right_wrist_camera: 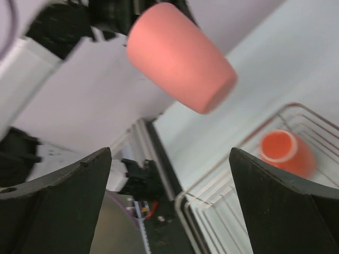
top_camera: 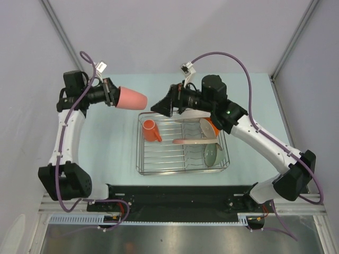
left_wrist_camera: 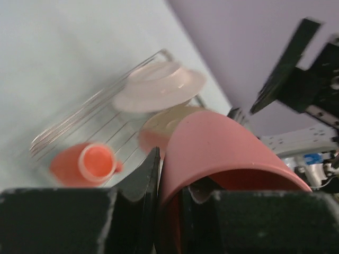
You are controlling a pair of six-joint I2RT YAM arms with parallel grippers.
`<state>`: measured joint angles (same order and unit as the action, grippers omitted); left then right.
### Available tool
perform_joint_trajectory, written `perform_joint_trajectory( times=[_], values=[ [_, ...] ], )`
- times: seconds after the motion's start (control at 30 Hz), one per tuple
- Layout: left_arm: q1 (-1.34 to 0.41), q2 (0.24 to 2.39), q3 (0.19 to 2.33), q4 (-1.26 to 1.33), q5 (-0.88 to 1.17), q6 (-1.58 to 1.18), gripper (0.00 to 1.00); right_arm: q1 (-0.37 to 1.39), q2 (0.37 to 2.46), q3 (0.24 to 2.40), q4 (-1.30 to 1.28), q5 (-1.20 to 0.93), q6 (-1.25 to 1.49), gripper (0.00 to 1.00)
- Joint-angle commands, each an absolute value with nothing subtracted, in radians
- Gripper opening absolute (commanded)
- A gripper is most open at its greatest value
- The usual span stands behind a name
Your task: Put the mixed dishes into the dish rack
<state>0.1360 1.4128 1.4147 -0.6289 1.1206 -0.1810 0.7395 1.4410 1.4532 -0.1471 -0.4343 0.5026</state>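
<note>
My left gripper [top_camera: 113, 96] is shut on the rim wall of the pink tumbler [top_camera: 130, 99], which it holds sideways in the air, left of the dish rack [top_camera: 143, 159]. In the left wrist view one finger [left_wrist_camera: 142, 177] presses outside the tumbler [left_wrist_camera: 222, 151] and the other sits inside. My right gripper [top_camera: 158, 107] stands open just right of the tumbler's base, apart from it; its view shows the tumbler [right_wrist_camera: 180, 55] above the wide jaws. In the rack lie an orange mug [top_camera: 152, 130], a pink-and-cream plate [top_camera: 195, 141], a pale green bowl [top_camera: 212, 154], a white plate [top_camera: 205, 127] and an orange bowl [top_camera: 213, 125].
The rack stands mid-table on a pale surface [top_camera: 114, 148]. A black strip [top_camera: 175, 193] runs along the near edge between the arm bases. Grey walls close in the left, right and far sides.
</note>
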Motion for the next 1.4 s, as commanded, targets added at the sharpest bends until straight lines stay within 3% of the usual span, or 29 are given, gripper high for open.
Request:
perform_joint_trajectory(
  times=[0.0,0.1,0.37,1.1,1.17,1.2,1.27,1.3,1.37],
  values=[
    [0.097,1.316,1.256,-0.213,1.374,-0.589,0.0,0.736,1.474,1.439,0.193,-0.664,0.73,1.0],
    [0.057,1.267,1.186,0.128,1.374,-0.829,0.0,0.736,1.5,1.428,0.311,-0.676,0.802,1.0],
    [0.021,1.311,1.218,0.398,1.402,-1.05,0.0,0.75,1.526,1.422,0.273,-0.677,0.786,1.0],
    [-0.15,1.345,1.198,0.401,1.316,-1.013,0.0,0.756,1.626,1.422,0.449,-0.689,0.87,0.99],
    [-0.15,1.344,1.203,0.362,1.316,-0.962,0.0,0.753,1.623,1.422,0.446,-0.709,0.87,0.92],
    [-0.15,1.342,1.203,0.329,1.313,-0.947,0.0,0.752,1.62,1.422,0.439,-0.715,0.87,0.82],
    [-0.149,1.341,1.206,0.299,1.305,-0.899,0.0,0.747,1.612,1.42,0.42,-0.725,0.87,0.73],
    [-0.147,1.342,1.207,0.257,1.302,-0.878,0.0,0.746,1.609,1.422,0.413,-0.726,0.871,0.63],
    [-0.141,1.348,1.218,0.224,1.293,-0.824,0.0,0.741,1.603,1.422,0.394,-0.73,0.868,0.52]
  ],
)
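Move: My left hand already pinches the pink cup by its rim, and my open right gripper is some 23 cm to that hand's right, 4 cm back and a little higher. From my right hand, the cup's middle is about 17 cm left, 6 cm ahead and 6 cm below. In the rack, the orange mug lies 14 cm left and 2 cm ahead of my right hand, and the pink plate 11 cm right and 4 cm back, both roughly 30 cm below. I carry the cup over to my waiting right gripper: my left hand travels about 10 cm right, rising and drawing back, and swings some 20 degrees clockwise, its pinch kept. My right hand comes about 5 cm left to meet it, rolling and turning counter-clockwise, then partly closes its wide-open fingers around the cup's free base end. ##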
